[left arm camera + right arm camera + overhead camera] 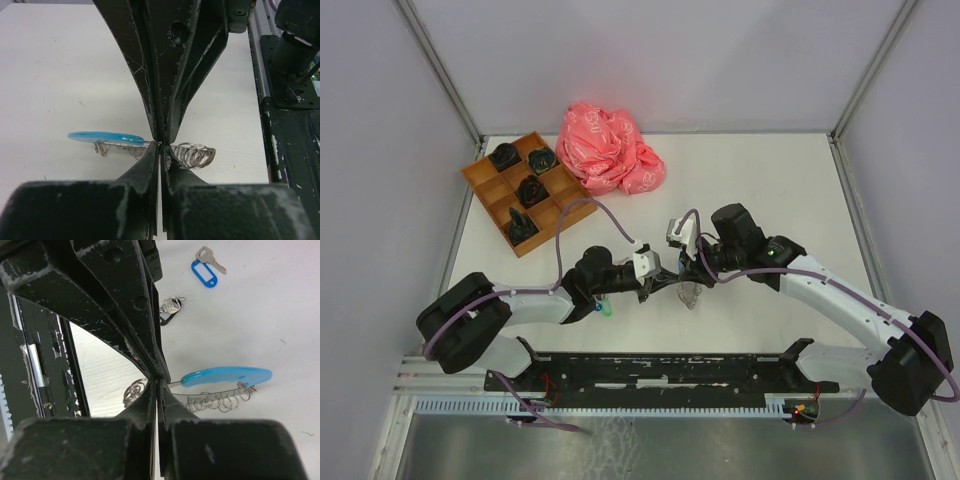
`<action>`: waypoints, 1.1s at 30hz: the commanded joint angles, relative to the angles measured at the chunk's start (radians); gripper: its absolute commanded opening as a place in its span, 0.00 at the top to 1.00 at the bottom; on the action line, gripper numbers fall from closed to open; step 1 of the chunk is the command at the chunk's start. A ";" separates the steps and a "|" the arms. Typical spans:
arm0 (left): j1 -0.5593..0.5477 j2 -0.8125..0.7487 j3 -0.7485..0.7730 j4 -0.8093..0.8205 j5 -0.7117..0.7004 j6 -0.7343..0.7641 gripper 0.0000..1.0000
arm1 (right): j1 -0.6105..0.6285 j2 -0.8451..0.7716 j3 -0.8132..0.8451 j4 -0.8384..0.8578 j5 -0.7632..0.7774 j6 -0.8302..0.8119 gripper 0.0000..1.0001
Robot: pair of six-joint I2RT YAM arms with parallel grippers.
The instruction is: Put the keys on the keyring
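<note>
The keyring point(106, 136) is a thin wire loop with a light blue curved segment and several small silver rings strung on it. It hangs well above the table between the two arms point(690, 296). My left gripper point(160, 146) is shut on the wire at its tips. My right gripper point(159, 381) meets it head-on and is shut on the same wire beside the blue segment point(227, 376). Two keys lie loose on the table, one with a blue tag point(205, 273) and one with a black tag point(170, 308). A green tag point(604, 312) lies beside the left arm.
A wooden compartment tray point(480, 180) holding dark items stands at the back left. A crumpled pink bag point(610, 150) lies beside it. The black base rail point(670, 375) runs along the near edge.
</note>
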 commanded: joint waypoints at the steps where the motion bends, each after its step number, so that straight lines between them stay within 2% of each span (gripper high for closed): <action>1: 0.002 0.003 0.026 0.068 0.018 -0.001 0.97 | -0.002 -0.021 0.047 0.043 -0.022 -0.003 0.96; 4: 0.004 0.000 -0.007 0.129 -0.027 -0.034 0.97 | -0.006 -0.061 0.019 0.077 0.011 0.024 0.83; 9: 0.010 0.007 -0.050 0.243 -0.067 -0.108 0.97 | -0.046 -0.146 -0.069 0.178 0.034 0.106 0.73; 15: 0.011 0.031 -0.095 0.389 -0.084 -0.175 0.97 | -0.078 -0.249 -0.232 0.368 0.039 0.184 0.72; 19: 0.011 0.040 -0.107 0.436 -0.072 -0.191 0.97 | -0.083 -0.287 -0.359 0.547 0.046 0.185 0.73; 23: 0.011 0.035 -0.113 0.456 -0.065 -0.195 0.97 | -0.083 -0.294 -0.444 0.695 -0.010 0.178 0.73; 33: 0.012 0.044 -0.107 0.464 -0.040 -0.198 0.97 | -0.083 -0.269 -0.464 0.757 -0.085 0.161 0.74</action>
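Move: The keyring hangs between my two shut grippers. Its middle is about 2 cm below and 2 cm to the right of my left hand, and about 3 cm below and 1 cm behind my right hand. From my left hand, the black-tagged key lies on the table roughly 12 cm left, 2 cm ahead and 13 cm down. The blue-tagged key is about 13 cm left and 10 cm ahead, at the same depth. I let go of the keyring with my right hand, parting its fingers a little. I lift that hand about 3 cm while drawing it right, dip it some 5 cm, then bring it back up and left beside the keyring, fingers tipping up some 20 degrees. My left hand keeps its pinch, rising 2 cm and tilting its fingertips up. ##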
